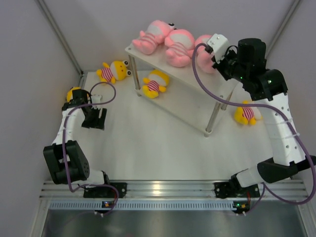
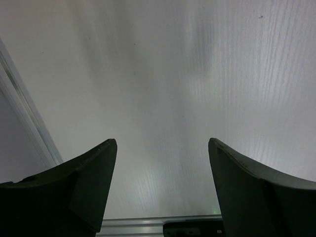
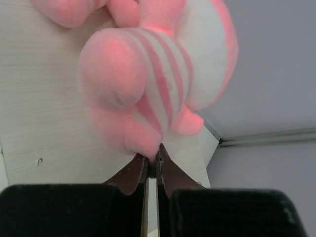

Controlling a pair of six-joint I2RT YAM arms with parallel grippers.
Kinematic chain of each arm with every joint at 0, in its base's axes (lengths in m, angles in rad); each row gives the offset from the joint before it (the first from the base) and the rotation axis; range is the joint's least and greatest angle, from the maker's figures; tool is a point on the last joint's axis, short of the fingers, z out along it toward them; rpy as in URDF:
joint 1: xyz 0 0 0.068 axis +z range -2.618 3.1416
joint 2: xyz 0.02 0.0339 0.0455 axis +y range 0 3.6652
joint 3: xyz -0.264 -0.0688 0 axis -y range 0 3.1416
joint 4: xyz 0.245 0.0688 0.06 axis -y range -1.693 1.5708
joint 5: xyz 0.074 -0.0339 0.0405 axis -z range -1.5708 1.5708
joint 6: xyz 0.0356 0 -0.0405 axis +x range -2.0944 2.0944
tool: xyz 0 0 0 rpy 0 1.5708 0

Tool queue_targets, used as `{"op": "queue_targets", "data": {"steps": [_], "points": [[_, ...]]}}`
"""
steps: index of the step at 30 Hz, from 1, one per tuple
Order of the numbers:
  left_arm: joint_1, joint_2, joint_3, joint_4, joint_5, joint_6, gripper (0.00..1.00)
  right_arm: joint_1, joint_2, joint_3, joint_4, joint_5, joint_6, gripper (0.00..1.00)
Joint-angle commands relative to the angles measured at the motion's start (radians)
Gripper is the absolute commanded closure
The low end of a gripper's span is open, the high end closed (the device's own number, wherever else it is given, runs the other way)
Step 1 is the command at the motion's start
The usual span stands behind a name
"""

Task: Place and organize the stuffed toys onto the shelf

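Three pink stuffed toys lie on the top board of the white shelf (image 1: 197,89): one at the far end (image 1: 152,34), one in the middle (image 1: 178,47), and a third (image 1: 203,49) by my right gripper (image 1: 212,59). In the right wrist view that gripper (image 3: 157,159) is shut, its tips touching the foot of the pink striped toy (image 3: 148,74) on the shelf top (image 3: 44,123). My left gripper (image 1: 94,117) hangs open over bare table (image 2: 162,143), holding nothing. Yellow toys lie left of the shelf (image 1: 114,71), under its top board (image 1: 155,83) and right of it (image 1: 247,114).
Another yellow toy (image 1: 74,93) is half hidden behind the left arm near the left wall. Grey walls close in on both sides and at the back. The shelf's metal leg (image 1: 212,121) stands near the right arm. An aluminium rail (image 1: 168,190) runs along the near edge.
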Motion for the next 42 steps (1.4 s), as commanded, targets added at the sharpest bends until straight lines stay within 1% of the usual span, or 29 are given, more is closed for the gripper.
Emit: {"op": "queue_targets", "data": {"steps": [1,3,5,8,9,11,15,18,22,26,29,31,32,33,34,36,38,42], "points": [[0.006,-0.030,-0.005,0.029,0.001,0.016,0.19,0.013,-0.104,-0.012,0.151,0.126,0.146,1.00],[0.005,-0.027,-0.004,0.029,0.006,0.016,0.19,0.025,-0.134,-0.028,0.140,0.083,0.163,1.00],[0.005,-0.023,-0.001,0.029,0.012,0.016,0.19,0.051,-0.137,-0.017,0.125,0.095,0.180,1.00],[0.005,-0.024,0.001,0.029,0.015,0.016,0.19,0.082,-0.118,0.007,0.074,0.161,0.213,1.00],[0.005,-0.026,-0.001,0.027,0.017,0.014,0.19,0.093,-0.108,0.010,0.042,0.203,0.220,1.00],[0.006,-0.032,-0.004,0.029,0.017,0.017,0.19,0.108,-0.084,0.010,0.008,0.234,0.226,1.00],[0.005,-0.033,-0.008,0.029,0.011,0.020,0.19,0.177,-0.044,-0.011,-0.067,0.279,0.171,1.00],[0.005,-0.036,-0.010,0.029,0.012,0.023,0.19,0.231,-0.016,-0.013,-0.119,0.277,0.129,1.00],[0.006,-0.041,-0.015,0.029,0.011,0.026,0.19,0.249,-0.013,-0.013,-0.145,0.290,0.095,1.00],[0.006,-0.042,-0.018,0.029,0.009,0.033,0.19,0.252,-0.044,-0.023,-0.148,0.300,0.074,1.00],[0.006,-0.036,-0.013,0.029,0.014,0.033,0.19,0.266,-0.065,-0.040,-0.147,0.308,0.060,0.94],[0.005,-0.035,-0.012,0.029,0.021,0.030,0.19,0.274,-0.076,-0.057,-0.131,0.317,0.059,0.84],[0.005,-0.033,-0.013,0.029,0.021,0.030,0.19,0.274,-0.087,-0.063,-0.122,0.322,0.059,0.76],[0.005,-0.033,-0.013,0.027,0.023,0.030,0.19,0.277,-0.091,-0.071,-0.110,0.346,0.059,0.64],[0.006,-0.036,-0.015,0.029,0.024,0.030,0.19,0.277,-0.105,-0.085,-0.078,0.359,0.063,0.61],[0.005,-0.038,-0.018,0.029,0.024,0.030,0.19,0.275,-0.121,-0.094,-0.046,0.380,0.071,0.59],[0.006,-0.042,-0.021,0.027,0.026,0.030,0.19,0.275,-0.154,-0.112,0.025,0.379,0.094,0.58],[0.006,-0.045,-0.027,0.029,0.029,0.030,0.19,0.274,-0.216,-0.158,0.138,0.310,0.157,0.56]]}}
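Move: The right hand holds a pink toy by its foot just above the shelf; the free spot on the shelf top lies about 2 cm ahead, 3 cm left and 5 cm below. The middle pink toy sits roughly 5 cm ahead and 12 cm left of the hand, the far pink toy about 9 cm ahead and 20 cm left. From the left hand, that spot is some 10 cm ahead, 48 cm right and 26 cm up. Drawing back about 6 cm, the right hand rises, lowers the pink toy roughly 8 cm and opens, releasing its foot. ##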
